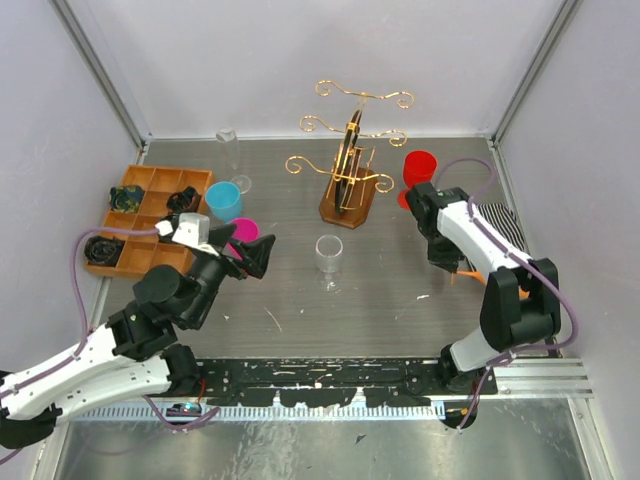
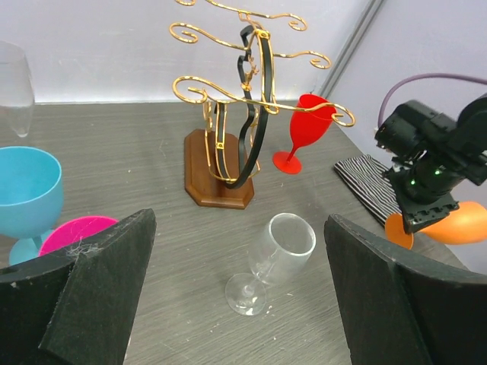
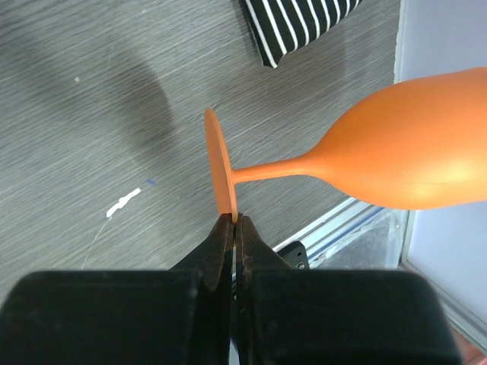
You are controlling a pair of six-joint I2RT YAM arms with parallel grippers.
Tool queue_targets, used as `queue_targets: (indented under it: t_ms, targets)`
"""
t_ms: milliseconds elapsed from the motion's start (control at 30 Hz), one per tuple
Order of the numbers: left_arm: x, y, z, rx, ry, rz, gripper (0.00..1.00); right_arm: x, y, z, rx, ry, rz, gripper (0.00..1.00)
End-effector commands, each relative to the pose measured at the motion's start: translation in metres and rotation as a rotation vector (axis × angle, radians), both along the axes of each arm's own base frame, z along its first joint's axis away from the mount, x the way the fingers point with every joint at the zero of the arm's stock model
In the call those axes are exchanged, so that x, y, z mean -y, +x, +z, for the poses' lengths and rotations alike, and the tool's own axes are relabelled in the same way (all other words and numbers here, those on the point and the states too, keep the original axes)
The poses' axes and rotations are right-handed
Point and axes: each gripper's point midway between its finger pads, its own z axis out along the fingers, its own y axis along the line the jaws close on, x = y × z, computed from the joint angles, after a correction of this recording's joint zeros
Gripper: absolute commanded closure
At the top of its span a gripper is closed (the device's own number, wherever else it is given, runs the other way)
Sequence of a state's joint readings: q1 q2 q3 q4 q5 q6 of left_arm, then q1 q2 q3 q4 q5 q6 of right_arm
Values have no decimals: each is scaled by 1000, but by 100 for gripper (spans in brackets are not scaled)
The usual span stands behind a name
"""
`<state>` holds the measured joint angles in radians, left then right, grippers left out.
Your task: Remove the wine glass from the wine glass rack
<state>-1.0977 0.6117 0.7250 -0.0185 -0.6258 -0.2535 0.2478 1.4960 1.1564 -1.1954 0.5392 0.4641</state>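
Observation:
The wine glass rack, gold wire with a black arch on a brown wooden base, stands at the back middle of the table; I see no glass hanging on its hooks. A clear wine glass stands on its foot in front of the rack. My left gripper is open just left of it, and the clear wine glass shows between and beyond the wide fingers. My right gripper is shut on the foot rim of an orange wine glass, held sideways low at the right.
A red glass stands right of the rack. Blue and pink glasses and a tall clear one are at the left, beside a compartmented wooden tray. A striped cloth lies by the right wall.

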Motion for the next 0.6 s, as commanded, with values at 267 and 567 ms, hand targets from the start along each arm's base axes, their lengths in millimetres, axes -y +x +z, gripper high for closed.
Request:
queue_targets:
  t_ms: [267, 567]
  targets:
    - [-41, -11, 5, 3, -59, 65, 2, 18, 10, -29, -78, -155, -42, 99]
    - [-55, -16, 8, 10, -83, 77, 3, 23, 15, -44, -74, -263, -35, 99]
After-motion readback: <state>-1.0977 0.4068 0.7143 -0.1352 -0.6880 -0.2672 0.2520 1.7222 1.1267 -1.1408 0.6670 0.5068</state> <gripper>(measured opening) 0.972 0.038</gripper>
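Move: The right hand holds the orange wine glass by the edge of its foot, with the bowl out to the right. The bare table it is being brought down to lies almost straight below, about 10 cm. The striped cloth is some 13 cm ahead and 10 right, the red glass about 21 ahead and 11 left, and the clear glass 2 ahead and 28 left. From the left hand that spot lies about 3 cm ahead, 44 right and 31 below. Keeping its pinch on the foot of the orange glass, the right hand sinks about 5 cm towards the bare table, drifting slightly right; its wrist rolls some 10 degrees, swinging the fingers outward to the right to bring the bowl up. The empty left hand, still wide open, draws about 5 cm left and a little back, away from the clear glass. ##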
